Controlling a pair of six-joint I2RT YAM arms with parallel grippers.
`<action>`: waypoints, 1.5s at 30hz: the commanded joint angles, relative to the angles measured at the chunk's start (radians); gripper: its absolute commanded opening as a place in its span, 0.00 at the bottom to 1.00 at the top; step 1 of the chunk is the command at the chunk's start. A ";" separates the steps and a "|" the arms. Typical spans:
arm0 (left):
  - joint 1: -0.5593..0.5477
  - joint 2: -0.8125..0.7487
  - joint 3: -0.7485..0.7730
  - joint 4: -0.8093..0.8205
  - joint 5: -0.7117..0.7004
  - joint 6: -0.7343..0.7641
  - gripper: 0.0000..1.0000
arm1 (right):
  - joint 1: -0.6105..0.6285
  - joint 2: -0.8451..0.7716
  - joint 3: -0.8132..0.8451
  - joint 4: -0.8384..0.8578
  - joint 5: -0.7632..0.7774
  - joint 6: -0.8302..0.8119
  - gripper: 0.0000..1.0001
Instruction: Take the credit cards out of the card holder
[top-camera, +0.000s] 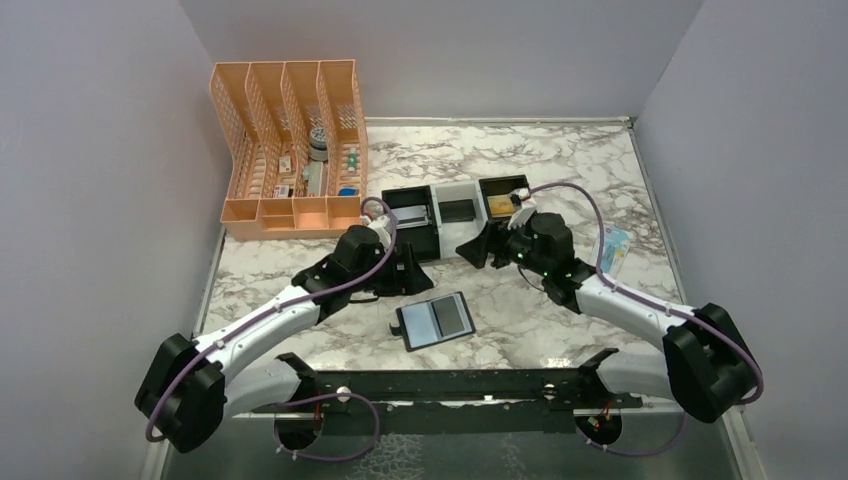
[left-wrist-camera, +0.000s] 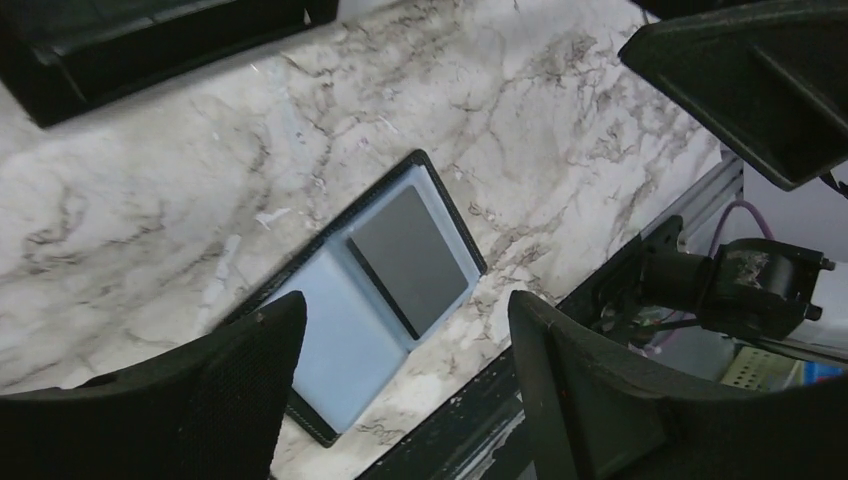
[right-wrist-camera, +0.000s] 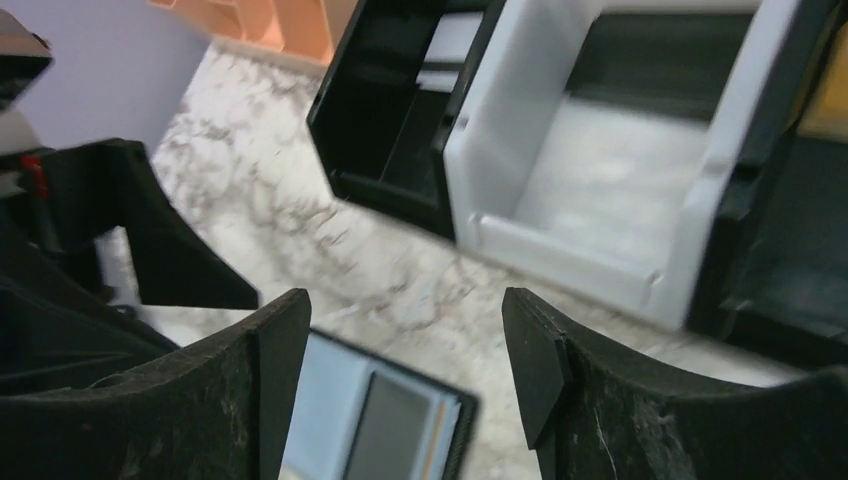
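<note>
The card holder (top-camera: 436, 321) lies open flat on the marble, blue-grey lining up, near the front rail. A dark grey credit card (top-camera: 455, 316) sits on its right half. The left wrist view shows the card holder (left-wrist-camera: 335, 335) and the grey card (left-wrist-camera: 408, 258) below my open left gripper (left-wrist-camera: 405, 325). In the top view the left gripper (top-camera: 408, 268) hovers just behind the holder, empty. My right gripper (top-camera: 477, 250) is also open and empty, behind the holder's right side. The right wrist view catches the holder (right-wrist-camera: 330, 400) and grey card (right-wrist-camera: 395, 435), blurred, with a thin orange edge beside the card.
Three square trays stand in a row behind the grippers: black (top-camera: 410, 212), white (top-camera: 458, 207), and black (top-camera: 503, 197) with something orange-yellow inside. An orange mesh organizer (top-camera: 290, 150) fills the back left. A light blue packet (top-camera: 613, 248) lies at the right edge.
</note>
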 joint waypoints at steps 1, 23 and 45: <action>-0.090 0.036 -0.054 0.160 -0.042 -0.175 0.74 | -0.001 0.065 0.029 -0.193 -0.169 0.287 0.67; -0.244 0.269 -0.137 0.315 -0.215 -0.346 0.43 | 0.096 0.150 0.018 -0.328 -0.183 0.276 0.20; -0.255 0.268 -0.195 0.403 -0.174 -0.377 0.23 | 0.113 0.297 0.007 -0.348 -0.209 0.288 0.15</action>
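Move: The open card holder lies about 13 cm back and 8 cm left of the right hand, some 12 cm below it; from the left hand it is 5 cm back, 4 cm to the right and about 12 cm down. Beyond it, the white tray's middle is roughly 8 cm ahead of the right hand and 4 cm left. The left black tray lies some 14 cm ahead of the left hand and about level with it sideways. The card holder's grey pocket is closed in on from both sides. The right hand comes back and down about 11 cm each way to the pocket's outer edge, tipping some 40 degrees nose-down and closing to a narrow gap early on. The left first draws back and right, then sinks about 9 cm in all to the pocket's inner edge, its fingers narrowing; whether either hand's tips touch can't be told. ##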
